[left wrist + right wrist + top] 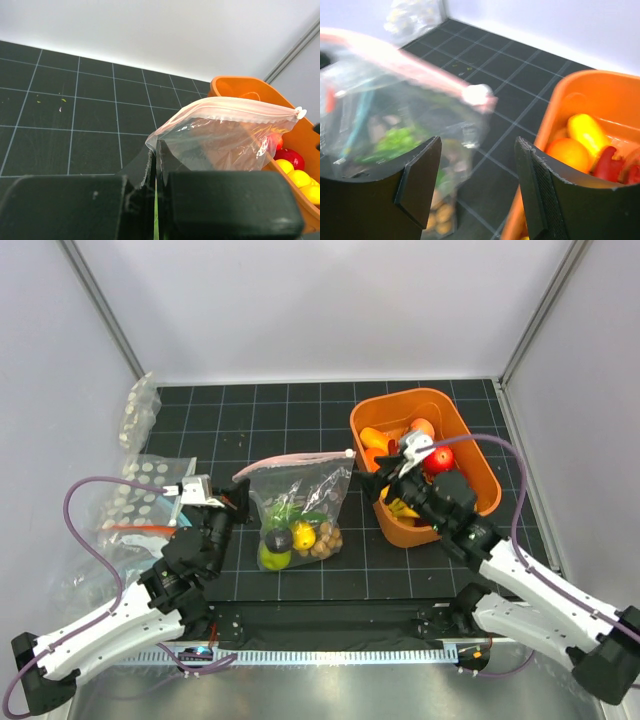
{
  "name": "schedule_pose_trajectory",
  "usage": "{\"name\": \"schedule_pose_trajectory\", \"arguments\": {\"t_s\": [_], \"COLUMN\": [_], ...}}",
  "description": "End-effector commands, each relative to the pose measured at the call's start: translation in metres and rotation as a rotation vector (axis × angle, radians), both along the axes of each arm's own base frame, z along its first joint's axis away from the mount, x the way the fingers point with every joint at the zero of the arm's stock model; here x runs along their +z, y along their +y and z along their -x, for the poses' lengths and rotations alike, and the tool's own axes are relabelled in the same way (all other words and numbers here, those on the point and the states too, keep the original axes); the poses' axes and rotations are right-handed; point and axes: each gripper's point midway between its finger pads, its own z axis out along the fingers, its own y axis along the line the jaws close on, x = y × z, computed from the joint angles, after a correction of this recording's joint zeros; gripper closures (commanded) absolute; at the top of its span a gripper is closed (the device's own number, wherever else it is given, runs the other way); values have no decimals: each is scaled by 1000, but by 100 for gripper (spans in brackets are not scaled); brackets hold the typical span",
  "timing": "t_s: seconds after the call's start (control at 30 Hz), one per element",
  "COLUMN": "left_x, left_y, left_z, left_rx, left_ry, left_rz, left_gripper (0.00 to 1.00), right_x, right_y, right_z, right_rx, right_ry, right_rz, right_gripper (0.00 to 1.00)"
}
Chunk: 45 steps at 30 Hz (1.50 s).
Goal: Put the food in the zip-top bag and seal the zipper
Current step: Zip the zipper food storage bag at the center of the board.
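The zip-top bag (300, 502) stands upright mid-table, and its pink zipper (295, 460) runs along the top. Inside lies food: green (273, 558), yellow (303, 536) and a brown cluster (326, 540). My left gripper (240, 502) is shut on the bag's left upper corner; the left wrist view shows the plastic (225, 137) pinched at the gripper (155, 150). My right gripper (384, 480) hangs open and empty between the bag and the orange tub (470, 445). In the right wrist view the gripper (479, 150) frames bare mat, the blurred bag (395, 110) on its left. More food, a yellow piece (587, 131) and an orange piece (570, 152), lies in the tub (600, 82).
Other clear bags with white dots lie at the left (140, 495) and far left (138, 410). White walls close in the black grid mat (250, 420) on three sides. The tub stands close to the right wall.
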Motion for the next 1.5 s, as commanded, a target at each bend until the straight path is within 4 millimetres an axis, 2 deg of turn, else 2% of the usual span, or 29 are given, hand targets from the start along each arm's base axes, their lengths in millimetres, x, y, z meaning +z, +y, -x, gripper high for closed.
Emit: {"name": "schedule_pose_trajectory", "arguments": {"t_s": [0.0, 0.03, 0.07, 0.1, 0.23, 0.33, 0.43, 0.47, 0.53, 0.73, 0.9, 0.93, 1.0, 1.13, 1.17, 1.23, 1.27, 1.3, 1.33, 1.37, 1.4, 1.43, 1.47], "left_x": [20, 20, 20, 20, 20, 20, 20, 21, 21, 21, 19, 20, 18, 23, 29, 29, 40, 44, 41, 38, 58, 49, 52], "left_y": [2, 2, 2, 2, 2, 2, 1, 1, 1, 0, -1, -1, 0, 10, 15, 20, 22, 20, 13, 10, 8, -4, -8], "left_z": [0, 1, 1, 1, 1, 1, 1, 1, 1, 1, 0, 0, -1, -1, -1, -6, -7, -10, -16, -19, -22, -33, -36], "left_rx": [3, 2, 1, 0, 1, -4, -8, -8, -10, -10, -9, -9, 1, 50, 72, 125, 139, 146, 151, 157, 166, 171, 170], "left_ry": [-55, -56, -57, -57, -57, -57, -58, -58, -59, -55, -47, -48, -41, -3, 18, 47, 45, 48, 71, 92, 80, 113, 126], "left_rz": [54, 53, 53, 54, 52, 50, 49, 51, 52, 51, 42, 43, 44, 25, 17, -27, -46, -69, -123, -194, -190, -268, -324], "left_gripper": [100, 100, 100, 100, 100, 100, 100, 100, 100, 100, 100, 100, 100, 98, 88, 77, 63, 53, 43, 26, 20, 16, 10], "right_x": [24, 25, 17, 26, 20, 18, 17, 20, 21, 20, 15, 16, 15, 13, 12, 13, 13, 14, 14, 13, 12, 12, 12], "right_y": [10, -2, 4, 5, 21, 26, 28, 28, 28, 30, 34, 35, 35, 36, 38, 37, 38, 38, 37, 36, 35, 34, 33], "right_z": [-4, -16, -15, -15, -6, -6, -11, -13, -16, -24, -26, -26, -26, -25, -23, -21, -20, -19, -19, -21, -21, -21, -22], "right_rx": [184, 177, 229, 266, 407, 438, 438, 431, 421, 403, 417, 421, 413, 392, 394, 385, 386, 384, 381, 362, 356, 350, 338], "right_ry": [23, 26, 78, 43, 53, 54, 60, 56, 52, 66, 92, 95, 99, 108, 116, 123, 128, 129, 133, 150, 159, 167, 183], "right_rz": [-168, -191, -224, -246, -235, -235, -231, -234, -235, -238, -244, -247, -248, -243, -240, -241, -239, -239, -238, -236, -234, -231, -228], "right_gripper": [34, 34, 35, 34, 34, 34, 42, 49, 57, 64, 83, 90, 98, 99, 99, 99, 99, 99, 99, 99, 99, 99, 99]}}
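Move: The slider at the zipper's free right end is about 4 cm ahead and 4 cm left of the open right hand, at roughly its height. From that hand, the food in the bag's bottom lies some 14 cm left, 6 cm nearer the base and 18 cm lower; the orange bin is about 13 cm right, 8 cm farther out and 18 cm lower. From the left hand, shut on the zipper's left end, the slider is roughly 21 cm right and 5 cm ahead. The right fingers close and pinch the bag's right edge just beside the slider, after the hand darts forward and a little right, then swings back to its left by about 5 cm, sinking slightly and turning some 20 degrees counter-clockwise, tipping down. Once that grip is shut, the left hand opens wide, lets go of the zipper's left end and rises about 5 cm, easing forward. ##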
